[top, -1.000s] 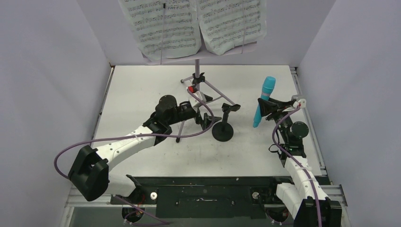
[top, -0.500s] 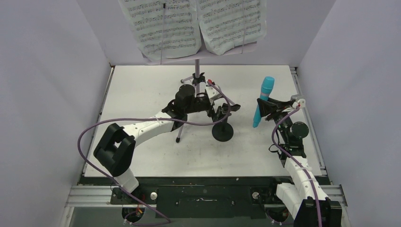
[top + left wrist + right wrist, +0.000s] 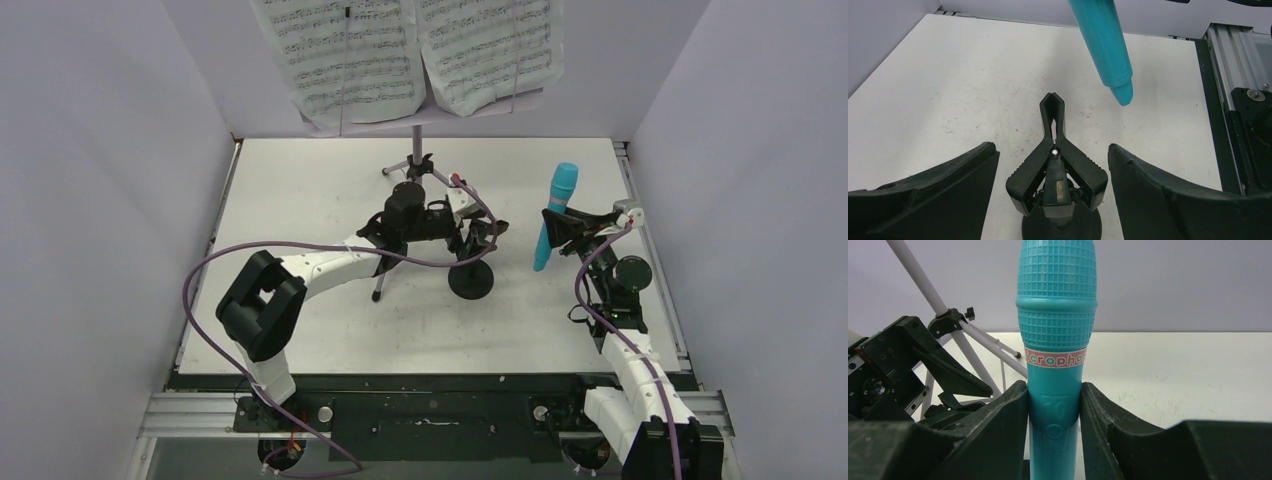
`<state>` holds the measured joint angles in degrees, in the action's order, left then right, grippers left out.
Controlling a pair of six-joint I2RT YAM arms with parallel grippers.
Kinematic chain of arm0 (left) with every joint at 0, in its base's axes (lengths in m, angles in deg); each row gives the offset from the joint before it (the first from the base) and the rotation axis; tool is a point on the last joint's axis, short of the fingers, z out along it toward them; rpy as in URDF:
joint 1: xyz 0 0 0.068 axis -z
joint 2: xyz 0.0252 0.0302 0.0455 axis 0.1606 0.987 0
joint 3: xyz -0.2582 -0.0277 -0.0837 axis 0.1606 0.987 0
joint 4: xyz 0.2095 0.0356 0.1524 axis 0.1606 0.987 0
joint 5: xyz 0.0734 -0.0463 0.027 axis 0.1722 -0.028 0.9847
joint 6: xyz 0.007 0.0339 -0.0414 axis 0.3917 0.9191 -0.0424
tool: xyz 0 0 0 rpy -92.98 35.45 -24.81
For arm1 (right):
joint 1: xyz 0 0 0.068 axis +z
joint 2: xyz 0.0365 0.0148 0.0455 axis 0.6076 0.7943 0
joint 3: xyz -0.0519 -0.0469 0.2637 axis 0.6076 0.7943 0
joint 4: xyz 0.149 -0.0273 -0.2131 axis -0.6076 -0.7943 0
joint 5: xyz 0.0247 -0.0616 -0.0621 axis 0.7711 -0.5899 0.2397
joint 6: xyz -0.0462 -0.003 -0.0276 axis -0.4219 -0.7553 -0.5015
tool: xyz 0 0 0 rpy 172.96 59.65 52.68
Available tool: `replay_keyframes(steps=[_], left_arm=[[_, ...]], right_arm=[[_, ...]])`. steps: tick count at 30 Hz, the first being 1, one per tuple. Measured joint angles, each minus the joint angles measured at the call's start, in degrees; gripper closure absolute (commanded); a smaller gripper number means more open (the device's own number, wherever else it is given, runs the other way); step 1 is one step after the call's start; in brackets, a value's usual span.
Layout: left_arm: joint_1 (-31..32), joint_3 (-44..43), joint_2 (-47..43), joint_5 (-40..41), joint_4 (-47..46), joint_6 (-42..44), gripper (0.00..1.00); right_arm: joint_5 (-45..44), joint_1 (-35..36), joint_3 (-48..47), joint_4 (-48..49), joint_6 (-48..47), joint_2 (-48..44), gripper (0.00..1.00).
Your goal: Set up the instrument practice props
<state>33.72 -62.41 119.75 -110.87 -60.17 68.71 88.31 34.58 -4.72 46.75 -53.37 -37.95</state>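
The lilac music stand (image 3: 417, 140) stands at the back with two white sheet-music pages (image 3: 350, 55) on its desk. In front of it is the small black mic stand (image 3: 471, 279), its clip (image 3: 1055, 170) upright and shut. My left gripper (image 3: 1052, 150) is open, one finger on each side of the clip handles, with a gap on both sides. My right gripper (image 3: 1054, 410) is shut on the handle of the turquoise microphone (image 3: 1055, 340). It holds the microphone upright, off the table, right of the mic stand. The microphone's tail (image 3: 1105, 45) hangs beyond the clip.
Tripod legs (image 3: 380, 275) of the music stand spread under and beside my left arm. Lilac walls close in the white table (image 3: 300, 330) on three sides. A metal rail (image 3: 1243, 60) runs along the right edge. Purple cables loop from both arms.
My left arm has reached right and forward past the tripod, and its gripper now straddles the mic stand's clip, jaws slightly narrower. The right arm and microphone have not moved.
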Motion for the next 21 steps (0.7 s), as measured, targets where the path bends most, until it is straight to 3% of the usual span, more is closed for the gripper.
replay_keyframes(steps=[7,10,21], left_arm=[[0.09,-0.33,0.59,0.22,-2.36,-1.38,0.34],[0.09,-0.22,0.55,0.28,-3.54,-1.44,0.47],[0.13,4.15,-3.06,0.48,-3.93,-0.7,0.52]], right_arm=[[0.0,0.26,-0.94,-0.59,0.13,0.0,0.95],[0.0,0.31,-1.33,-0.87,0.31,0.0,0.95],[0.46,0.46,-3.13,-1.84,1.79,0.11,0.95]])
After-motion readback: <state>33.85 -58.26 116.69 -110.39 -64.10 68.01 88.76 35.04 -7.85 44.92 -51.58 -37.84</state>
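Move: The left hand's open fingers straddle the microphone stand's clip head, centred about 3 cm to the hand's right, level fore and aft and 2 cm below. The held microphone lies roughly 19 cm to the left hand's right, 4 cm higher; the music stand's near right foot is some 13 cm ahead, 11 cm right and 20 cm below. From the right hand, the clip head lies about 16 cm left, 1 cm back and 5 cm lower. Left fingers close round the clip head, then draw about 1 cm back-left; right lifts the held microphone 2 cm. ##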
